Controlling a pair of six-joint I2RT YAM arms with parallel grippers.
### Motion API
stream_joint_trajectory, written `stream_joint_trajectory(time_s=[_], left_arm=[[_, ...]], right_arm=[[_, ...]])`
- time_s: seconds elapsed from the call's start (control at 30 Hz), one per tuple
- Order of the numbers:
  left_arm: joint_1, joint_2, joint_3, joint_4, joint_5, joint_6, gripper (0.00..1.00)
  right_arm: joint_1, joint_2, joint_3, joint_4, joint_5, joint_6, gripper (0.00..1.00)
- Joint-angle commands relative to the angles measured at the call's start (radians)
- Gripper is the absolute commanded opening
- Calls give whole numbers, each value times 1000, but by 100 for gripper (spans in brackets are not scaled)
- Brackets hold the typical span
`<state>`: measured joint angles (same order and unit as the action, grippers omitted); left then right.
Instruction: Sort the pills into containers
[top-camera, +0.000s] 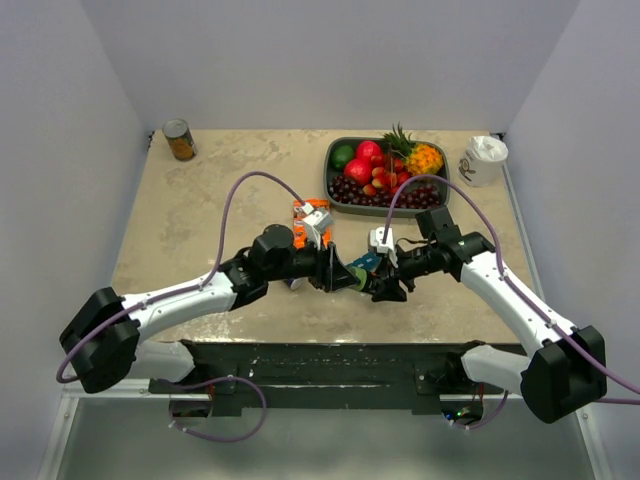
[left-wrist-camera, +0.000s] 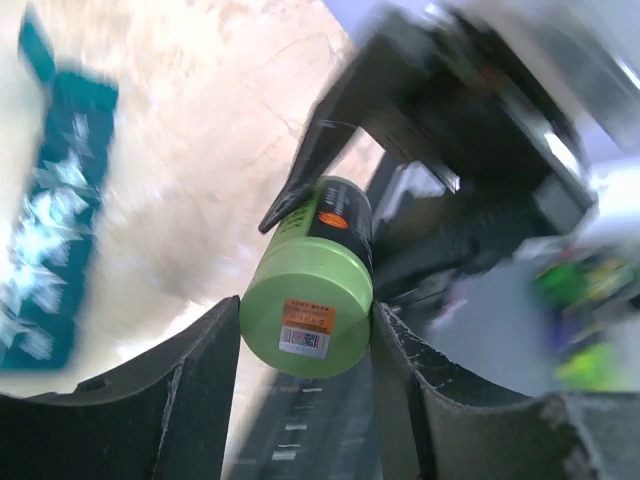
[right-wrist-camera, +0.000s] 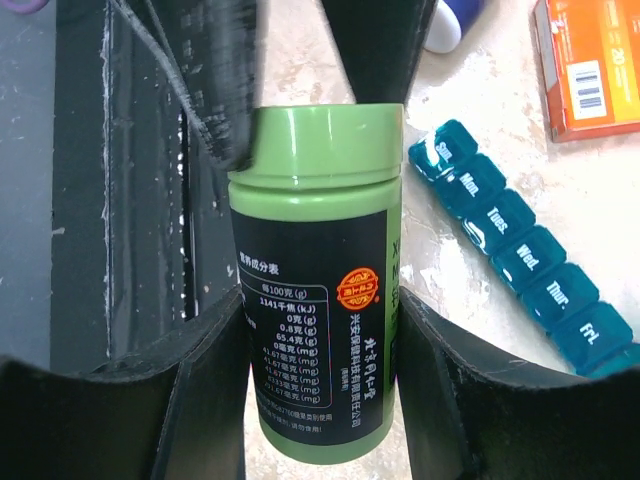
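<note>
A green pill bottle (right-wrist-camera: 318, 300) with a black label is held level above the table between both arms. My right gripper (right-wrist-camera: 318, 330) is shut on its body near the base. My left gripper (left-wrist-camera: 305, 320) is shut on the green cap (left-wrist-camera: 308, 322), which carries an orange and white sticker. In the top view the two grippers meet at the table's middle (top-camera: 358, 276). The containers, a teal strip (right-wrist-camera: 520, 258) of day-marked lidded compartments, lie on the table just behind the bottle, blurred in the left wrist view (left-wrist-camera: 50, 220). The pills are out of view.
An orange box (right-wrist-camera: 590, 70) lies beyond the strip, and shows in the top view (top-camera: 312, 215). A grey fruit tray (top-camera: 333, 175) stands at the back right, a white cup (top-camera: 485, 160) beside it. A tin can (top-camera: 180, 140) stands at the back left.
</note>
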<state>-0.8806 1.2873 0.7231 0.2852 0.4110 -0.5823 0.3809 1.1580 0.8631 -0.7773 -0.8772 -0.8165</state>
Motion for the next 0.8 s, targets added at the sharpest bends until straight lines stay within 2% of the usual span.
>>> stream_joint_trajectory(time_s=[0.0,0.03,0.07,0.13,0.17,0.23,0.27,0.33,0.4,0.43,0.47,0.53,0.57,0.63,0.67,0.77], left_arm=[[-4,21,4,-7,65,-683,0],[-6,18,4,-4,63,-700,3],[-1,9,6,-1,60,-709,19],[6,3,24,2,60,-691,42],[14,-2,29,3,75,-656,62],[23,-9,30,21,97,-614,75],[34,-26,23,35,123,-552,85],[45,-52,-5,52,147,-480,95],[57,-95,-7,7,160,-307,99],[60,-111,1,-88,154,-234,99],[60,-135,9,-136,138,-94,99],[60,-163,15,-237,147,29,99],[60,-195,16,-266,149,138,99],[58,-241,10,-350,88,243,99],[58,-294,3,-360,66,325,99],[60,-413,-43,-301,14,444,99]], right_arm=[[-10,-4,10,98,20,50,0],[-11,-3,10,96,20,51,0],[-11,-6,8,98,20,51,0],[-11,-11,5,98,21,51,0],[-14,-14,5,98,21,53,0],[-20,-23,4,98,17,53,0],[-23,-23,4,98,17,53,0],[-25,-24,4,95,11,51,0],[-27,-21,5,90,4,47,0],[-25,-23,5,89,0,42,0],[-27,-21,7,84,-5,37,0],[-25,-21,8,73,-16,24,0],[-27,-20,8,69,-20,17,0],[-28,-15,13,58,-31,5,0],[-27,-15,14,55,-32,1,0],[-27,-12,16,47,-37,-9,0]])
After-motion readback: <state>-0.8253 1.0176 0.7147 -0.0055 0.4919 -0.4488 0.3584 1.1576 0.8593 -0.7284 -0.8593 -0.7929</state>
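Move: The green cap of the pill bottle is already between the left hand's fingertips, and lies about 4 cm left of and 3 cm above the right hand, which grips the bottle body. From the left hand, the teal pill organizer lies about 9 cm ahead and 3 cm right, the orange box some 20 cm ahead and 8 cm left, and the blue-white bottle roughly 6 cm ahead and 12 cm left, all about 17 cm lower. The green cap, still pinched by the left fingers, is twisted some 30 degrees further, counter-clockwise as seen from the left hand; those fingers then open wide, let go, and draw away to the left about 5 cm, also back and up, while the wrist turns back. The right hand keeps its grip on the bottle, easing just over 1 cm forward. ##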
